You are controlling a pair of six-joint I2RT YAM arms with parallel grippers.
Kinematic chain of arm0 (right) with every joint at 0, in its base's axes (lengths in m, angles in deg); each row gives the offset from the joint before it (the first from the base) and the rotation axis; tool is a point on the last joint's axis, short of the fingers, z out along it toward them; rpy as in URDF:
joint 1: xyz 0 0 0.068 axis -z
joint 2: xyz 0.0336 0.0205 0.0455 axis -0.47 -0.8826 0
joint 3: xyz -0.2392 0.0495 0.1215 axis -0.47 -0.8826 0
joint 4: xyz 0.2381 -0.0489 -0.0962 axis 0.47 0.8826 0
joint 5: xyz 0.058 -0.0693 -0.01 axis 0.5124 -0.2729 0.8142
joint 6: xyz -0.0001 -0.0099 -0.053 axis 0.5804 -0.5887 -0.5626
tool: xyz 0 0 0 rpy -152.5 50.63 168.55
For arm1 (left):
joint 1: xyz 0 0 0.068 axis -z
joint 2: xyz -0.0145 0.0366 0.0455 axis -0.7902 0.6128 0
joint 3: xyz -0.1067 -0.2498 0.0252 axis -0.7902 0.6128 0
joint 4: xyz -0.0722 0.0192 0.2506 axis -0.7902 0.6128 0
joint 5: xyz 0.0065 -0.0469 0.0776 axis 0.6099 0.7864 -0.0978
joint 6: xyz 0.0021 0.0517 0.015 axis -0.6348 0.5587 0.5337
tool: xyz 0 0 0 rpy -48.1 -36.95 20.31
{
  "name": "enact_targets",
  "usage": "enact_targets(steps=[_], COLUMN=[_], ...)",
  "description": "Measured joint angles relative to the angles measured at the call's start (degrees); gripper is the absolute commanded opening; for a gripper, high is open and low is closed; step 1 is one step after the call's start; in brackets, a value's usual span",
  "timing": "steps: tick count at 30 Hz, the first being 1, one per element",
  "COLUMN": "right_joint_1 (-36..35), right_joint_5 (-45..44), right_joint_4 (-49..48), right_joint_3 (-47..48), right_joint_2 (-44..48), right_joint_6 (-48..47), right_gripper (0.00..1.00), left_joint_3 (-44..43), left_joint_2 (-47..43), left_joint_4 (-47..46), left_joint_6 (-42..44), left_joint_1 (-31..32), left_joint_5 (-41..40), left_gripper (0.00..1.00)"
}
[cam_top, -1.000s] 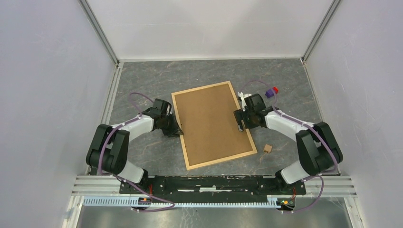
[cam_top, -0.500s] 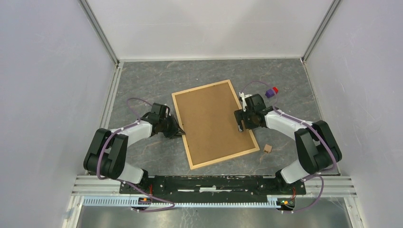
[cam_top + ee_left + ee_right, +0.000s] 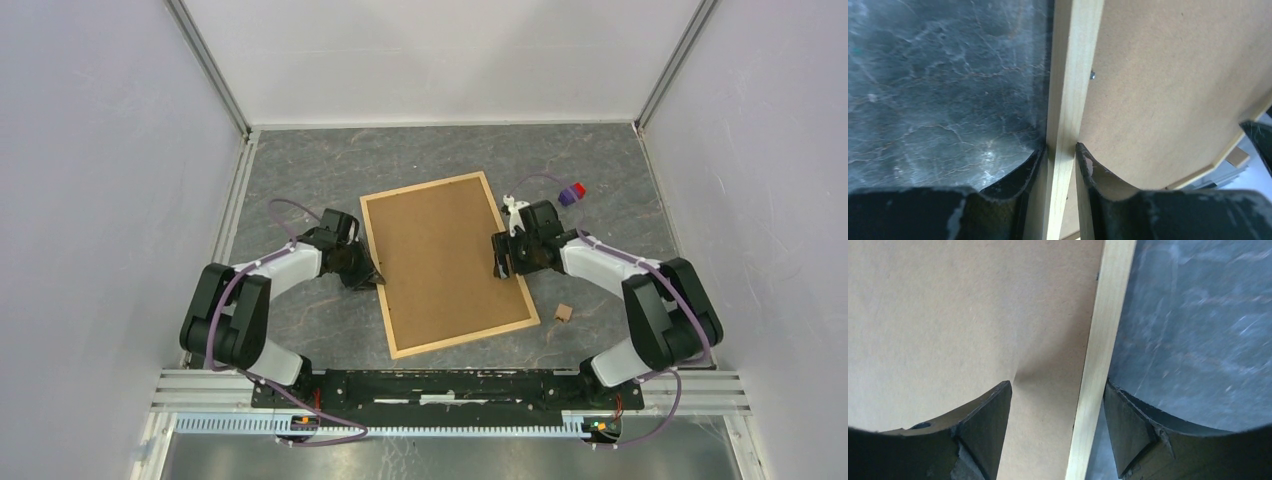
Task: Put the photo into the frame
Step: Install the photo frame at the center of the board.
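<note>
The frame (image 3: pixel 445 260) lies back side up in the middle of the table, a brown fibreboard panel edged by thin light wood strips. My left gripper (image 3: pixel 372 272) is shut on its left strip (image 3: pixel 1070 75), one fingertip pressed on each side (image 3: pixel 1060 150). My right gripper (image 3: pixel 505 258) stands open astride the right strip (image 3: pixel 1103 330): one finger (image 3: pixel 990 420) hangs over the panel, the other (image 3: pixel 1128 425) sits just outside the strip. The photo is hidden; only the frame's back shows.
A small wooden block (image 3: pixel 563 313) lies right of the frame's near corner. A purple and red item (image 3: pixel 572 192) sits by the far right corner. White walls enclose the dark marbled table (image 3: pixel 300 170); a metal rail (image 3: pixel 450 385) runs along its near edge.
The frame's near end swung a little to the right, then back to the left, with the left gripper holding its strip. The right gripper's jaws have narrowed slightly.
</note>
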Motion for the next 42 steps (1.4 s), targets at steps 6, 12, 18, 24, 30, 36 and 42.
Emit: enact_targets(steps=[6,12,18,24,30,36,42], right_joint_1=[1.77,6.54,6.58,6.58,6.62,6.62,6.62], right_joint_5=[1.88,1.49,2.95,5.18,6.60,8.55,8.52], right_joint_4=[7.50,11.89,13.88,13.70,12.87,11.89,11.06], right_joint_3=[-1.05,-2.10,-2.99,-3.63,-3.63,-3.63,-3.63], right_joint_2=[6.49,11.10,8.59,8.37,8.35,8.09,7.08], right_joint_6=[-0.52,-2.80,-4.74,-5.51,-5.66,-5.68,-5.66], right_gripper=[0.67,0.39,0.32,0.34,0.35,0.32,0.24], left_joint_3=[-3.15,-5.09,-5.53,-5.53,-5.53,-5.51,-5.51], left_joint_2=[1.42,2.49,2.56,2.60,2.71,2.71,2.71], left_joint_4=[4.79,7.48,8.28,8.24,8.20,8.15,8.13], left_joint_6=[1.95,2.91,3.80,3.82,3.82,3.80,3.80], left_joint_1=[-0.50,-0.46,-0.52,-0.52,-0.52,-0.52,-0.52], left_joint_5=[-2.49,-3.41,-4.33,-4.31,-4.24,-4.24,-4.26], left_gripper=[0.31,0.31,0.31,0.31,0.31,0.31,0.31])
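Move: My right hand's next hold, on the frame's right bar, is about 5 cm back, 3 cm to the right and 1 cm below my half-open fingers. The frame's near right corner lies some 10 cm back and 6 cm right; the small wooden block is about 9 cm back and 12 cm right. My left hand already grips the left bar right at its fingers, with that right-bar spot about 3 cm back and 30 cm to its right. I bring my right hand back about 5 cm and out to the right, hopping up some 2 cm over the bar and down again, then ease a little left into the bar's side while the fingers narrow around it. Early on, my left hand keeps its pinch on the left bar and draws about 1.5 cm left, rolling slightly. ##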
